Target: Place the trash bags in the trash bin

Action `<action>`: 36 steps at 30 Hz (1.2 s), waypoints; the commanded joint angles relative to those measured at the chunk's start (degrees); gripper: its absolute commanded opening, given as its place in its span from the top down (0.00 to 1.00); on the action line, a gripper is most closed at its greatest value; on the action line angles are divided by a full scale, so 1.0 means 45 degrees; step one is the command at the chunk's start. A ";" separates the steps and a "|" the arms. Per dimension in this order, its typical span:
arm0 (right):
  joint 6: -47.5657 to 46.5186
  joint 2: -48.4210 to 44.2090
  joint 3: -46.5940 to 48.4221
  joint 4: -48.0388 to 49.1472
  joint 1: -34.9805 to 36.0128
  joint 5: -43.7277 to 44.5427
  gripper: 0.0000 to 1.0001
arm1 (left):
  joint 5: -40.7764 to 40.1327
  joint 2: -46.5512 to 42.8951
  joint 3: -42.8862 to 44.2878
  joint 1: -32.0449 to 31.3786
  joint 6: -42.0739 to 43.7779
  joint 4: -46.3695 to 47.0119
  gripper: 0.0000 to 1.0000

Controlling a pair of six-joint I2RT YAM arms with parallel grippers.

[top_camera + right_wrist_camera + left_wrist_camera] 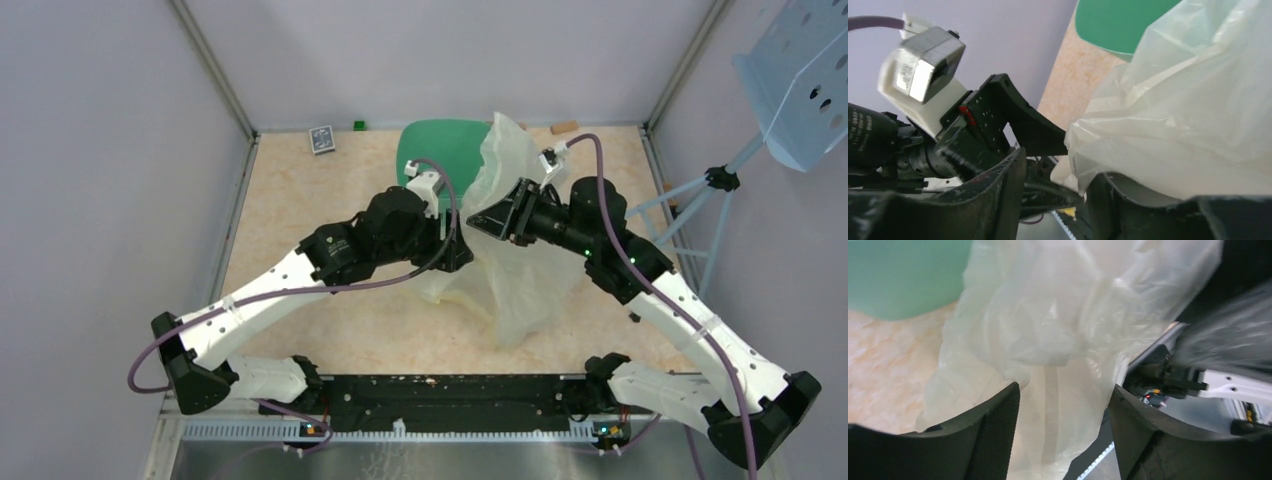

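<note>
The mint-green trash bin (437, 150) stands at the back of the table; it also shows as the bin (903, 275) and the bin (1118, 22). The pale translucent trash bag (515, 240) hangs crumpled from the bin's right side down onto the table. My left gripper (455, 252) is at the bag's left edge. In the left wrist view the left gripper (1063, 407) is open, with the bag's film (1058, 325) hanging loose between its jaws. My right gripper (488, 220) is pressed into the bag higher up. In its own view the right gripper (1058, 172) is open, and the bag (1188, 115) drapes over its right finger (1128, 200).
A card box (321, 139), a small green cube (359, 125) and a wooden block (565, 127) lie along the back wall. A blue perforated panel on a stand (800, 80) rises in front of the right wall. The left arm's wrist camera (923, 70) is close in front of my right gripper.
</note>
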 commanded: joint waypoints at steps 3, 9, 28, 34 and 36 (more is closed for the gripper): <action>-0.1137 -0.1332 0.0909 -0.0975 0.0078 0.3154 0.51 | -0.2091 -0.1106 -0.1305 0.0004 -0.0498 -0.0442 0.48; -0.2098 -0.2135 0.1917 -0.4100 0.0061 0.7140 0.51 | -0.3993 -0.1606 -0.1598 0.0038 -0.0778 -0.1627 0.88; -0.3904 0.1086 0.4382 -0.5372 -0.2674 0.5644 0.20 | -0.3261 -0.2795 -0.2871 0.1719 -0.1086 -0.3156 1.00; -0.6270 0.2479 0.6225 -0.3855 -0.1754 0.4666 0.25 | -0.3049 -0.2666 -0.2822 0.1712 -0.0976 -0.3075 1.00; -0.7043 0.3020 0.6811 -0.3744 -0.1073 0.4957 0.25 | -0.3091 -0.2609 -0.2664 0.1718 -0.0816 -0.3079 1.00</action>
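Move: The trash bag hangs in front of the left hand: its near edge already lies between the open left fingers, while its middle is about 8 cm to the right, 2 cm ahead and 6 cm below. From the just-opened right hand, the bag's middle is some 5 cm back, 5 cm right and 11 cm below. The green trash bin's middle stands roughly 20 cm ahead of the left hand, 2 cm left and 15 cm lower. The left hand shuts fully on the bag's edge between its fingers and draws it about 13 cm to the left and 8 cm down in front of the bin, turning some 20 degrees counter-clockwise and rolling its left side up. The right hand, its hold already loosened, backs off about 17 cm to the right and sinks a little, then opens wider and goes some 7 cm back left, forward and up beside the bag's upper corner near the bin's right side, its fingers still apart and contact not clear. ##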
